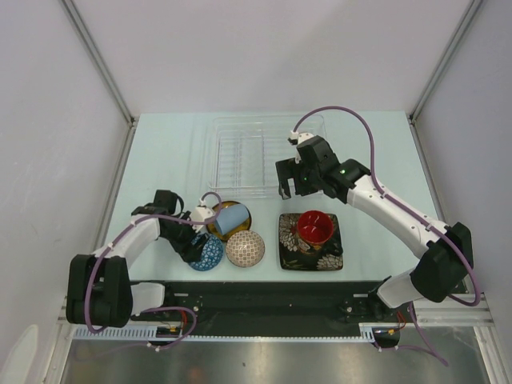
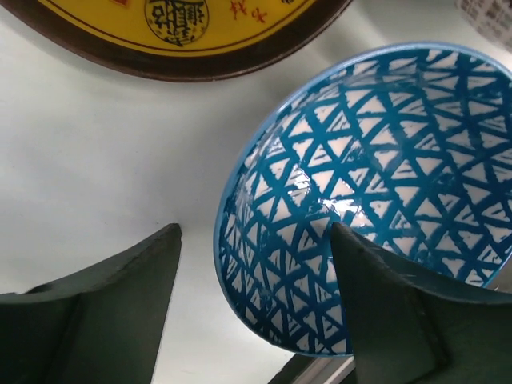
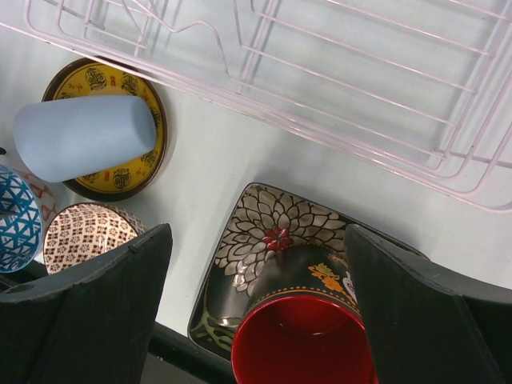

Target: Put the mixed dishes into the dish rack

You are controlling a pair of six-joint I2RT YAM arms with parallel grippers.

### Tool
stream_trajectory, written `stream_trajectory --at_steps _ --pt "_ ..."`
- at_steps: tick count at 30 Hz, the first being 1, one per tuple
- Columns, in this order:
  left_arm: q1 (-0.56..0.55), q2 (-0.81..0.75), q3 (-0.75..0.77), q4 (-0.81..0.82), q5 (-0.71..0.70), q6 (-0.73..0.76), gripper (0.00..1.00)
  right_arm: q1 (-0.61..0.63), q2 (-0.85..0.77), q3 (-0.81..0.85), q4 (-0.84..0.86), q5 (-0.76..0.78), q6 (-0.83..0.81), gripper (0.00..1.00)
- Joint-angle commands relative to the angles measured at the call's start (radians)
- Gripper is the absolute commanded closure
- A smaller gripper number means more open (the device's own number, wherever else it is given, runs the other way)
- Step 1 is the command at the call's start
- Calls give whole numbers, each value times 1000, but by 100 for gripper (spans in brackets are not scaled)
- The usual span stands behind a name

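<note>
The blue patterned bowl (image 1: 210,254) (image 2: 376,184) is upright near the table's front edge. My left gripper (image 1: 196,244) (image 2: 254,232) is open and straddles its rim, one finger inside and the other outside, a gap away from the wall. The beige patterned bowl (image 1: 245,249) (image 3: 84,236) sits beside it. The pale blue cup (image 1: 232,218) (image 3: 80,136) lies on the yellow plate (image 1: 216,226) (image 3: 120,180). The red-inside mug (image 1: 315,227) (image 3: 308,336) stands on the black floral plate (image 1: 312,256) (image 3: 256,224). My right gripper (image 1: 290,188) (image 3: 258,236) is open and empty above that plate's far edge. The clear dish rack (image 1: 256,156) (image 3: 360,88) holds no dishes.
The dishes stand in a row close to the table's front edge, with the black rail (image 1: 264,292) just below them. Grey walls close in the left, right and back of the table. The yellow plate's rim (image 2: 184,32) also shows in the left wrist view.
</note>
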Motion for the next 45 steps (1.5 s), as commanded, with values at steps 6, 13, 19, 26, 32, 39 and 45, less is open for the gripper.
stream_trajectory --at_steps 6,13,19,26,32,39,45 --pt "-4 -56 15 15 19 -6 69 -6 -11 -4 0 8 7 6" --pt "-4 -137 131 -103 -52 -11 100 -11 -12 -9 9 6 1 7" --pt "-4 -136 459 -258 -187 -28 100 -17 -32 -44 37 8 3 7" --pt "-95 186 1136 -209 -603 -420 100 -37 -77 -79 69 38 47 8" --pt "-259 422 1325 -166 -930 -499 100 -58 -179 -102 86 101 82 8" --pt "-383 702 1474 -96 -1328 -513 100 -83 -324 -145 95 154 110 9" --pt "-406 835 1509 70 -1480 -523 100 -91 -370 -184 92 155 127 9"
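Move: The blue bowl sits right under the left hand, its middle about 4 cm to the right, 1 cm back and 1 cm below, its left rim between the open fingers. The blue cup on the yellow plate lies some 9 cm ahead and 11 cm right, the tan bowl 15 cm right and level; the dish rack's middle is about 25 cm ahead, 21 cm right. From the right hand, the red cup is 9 cm back, 7 cm right, 16 cm down; the blue bowl 14 cm back, 23 cm left. The blue bowl's left rim is pinched as the left fingers shut, then carried up and some 30 cm forward to the dish rack's left end, the last stretch sinking about 10 cm and edging right. The wrist swings the fingers from down-right to forward-left and down. Still open and empty, the right hand dips, then rises and shifts about 7 cm right. ##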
